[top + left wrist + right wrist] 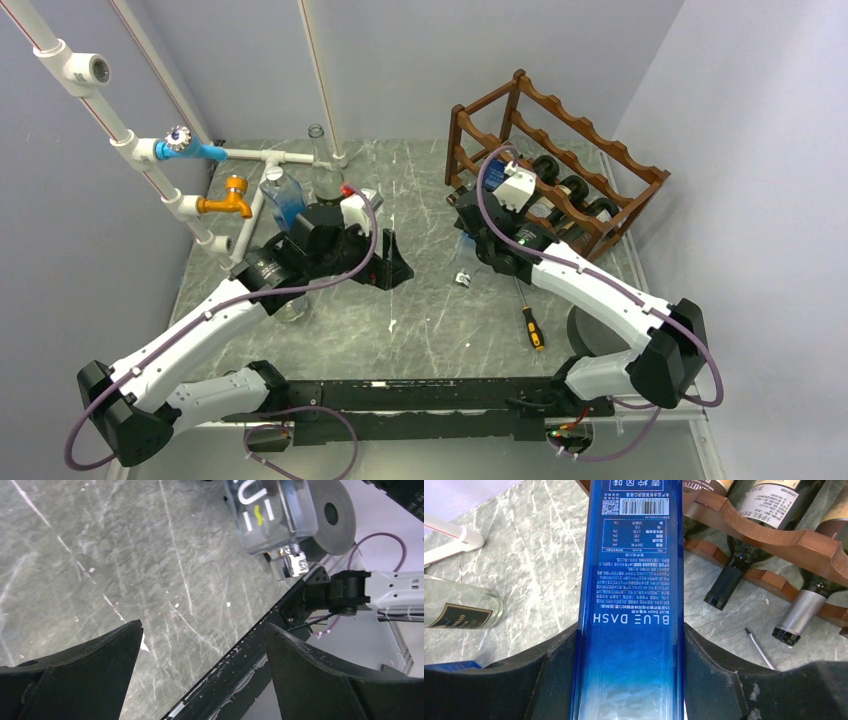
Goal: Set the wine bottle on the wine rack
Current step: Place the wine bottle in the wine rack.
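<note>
The wine bottle (631,580) is blue glass fading to clear, labelled BLUE DASH. My right gripper (629,635) is shut on its body, one black finger (551,660) on each flat side. Its base points toward the wine rack (774,532), a dark reddish-brown frame with wavy rails (590,135) at the back right. In the top view its clear end and silver cap (463,278) show below the right arm. The left wrist view shows its clear neck end (270,515). My left gripper (395,270) hangs open over the table's middle (202,645), nothing between its fingers.
Several dark bottles (570,190) lie in the rack, necks outward (736,577). A screwdriver (530,322) lies near the right arm. A second blue bottle (283,200) and a clear one (320,160) stand at the back left by white pipes with taps (215,152). A grey disc (590,335) sits front right.
</note>
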Robot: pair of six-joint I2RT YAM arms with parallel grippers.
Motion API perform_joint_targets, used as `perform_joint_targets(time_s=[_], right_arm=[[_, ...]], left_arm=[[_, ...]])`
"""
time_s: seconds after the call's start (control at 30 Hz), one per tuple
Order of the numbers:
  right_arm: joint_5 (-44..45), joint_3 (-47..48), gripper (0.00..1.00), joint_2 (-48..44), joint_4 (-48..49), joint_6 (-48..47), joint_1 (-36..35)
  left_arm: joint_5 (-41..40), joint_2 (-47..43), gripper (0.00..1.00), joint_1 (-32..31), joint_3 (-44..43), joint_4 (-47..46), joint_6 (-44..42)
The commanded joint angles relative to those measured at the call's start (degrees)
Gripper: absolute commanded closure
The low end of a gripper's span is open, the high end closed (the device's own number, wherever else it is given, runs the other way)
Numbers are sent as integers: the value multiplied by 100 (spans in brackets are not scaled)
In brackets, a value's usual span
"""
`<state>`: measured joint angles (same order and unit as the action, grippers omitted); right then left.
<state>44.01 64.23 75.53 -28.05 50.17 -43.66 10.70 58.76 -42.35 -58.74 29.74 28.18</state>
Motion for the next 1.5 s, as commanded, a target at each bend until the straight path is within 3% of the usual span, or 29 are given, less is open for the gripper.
perform_joint_targets(time_s=[0.0,0.6,1.0,1.33,1.47], right_arm=[[775,549,100,-68,597,145,88],[684,306,100,275,1215,264,593],[437,510,100,961,1697,260,949],[62,545,100,1220,1672,761,1224],[-134,463,100,1241,1786,831,1300]], left_arm=[[642,42,4,-1,59,-694,36],[700,413,25,-1,344,-1373,99],[441,817,25,-1,13,-1350,-38],[-337,1326,37,7,-329,-1420,-188],[-279,1617,36,4,-547,-1582,-442]])
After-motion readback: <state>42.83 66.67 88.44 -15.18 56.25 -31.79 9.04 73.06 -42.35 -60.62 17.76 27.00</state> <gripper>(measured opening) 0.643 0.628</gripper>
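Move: My right hand already holds the blue wine bottle, base foremost. The free left slot in the rack's middle tier lies about 13 cm ahead, 7 cm right and 4 cm lower. Some 12 cm below my hand, the dark-necked bottle lies about 6 cm ahead and 14 cm right. From my open left hand, the wine bottle's cap is roughly 2 cm ahead, 12 cm right and 10 cm lower, and the slot some 26 cm ahead and 22 cm right. Keeping my right grip, I drift the bottle right and a little down, then feed it about 8 cm forward under the rack's upper front rail into the slot, turning some 15 degrees clockwise to line it up. Meanwhile my left hand eases right and down, then about 5 cm forward towards the bottle's cap, its fingers closing partway on nothing. ##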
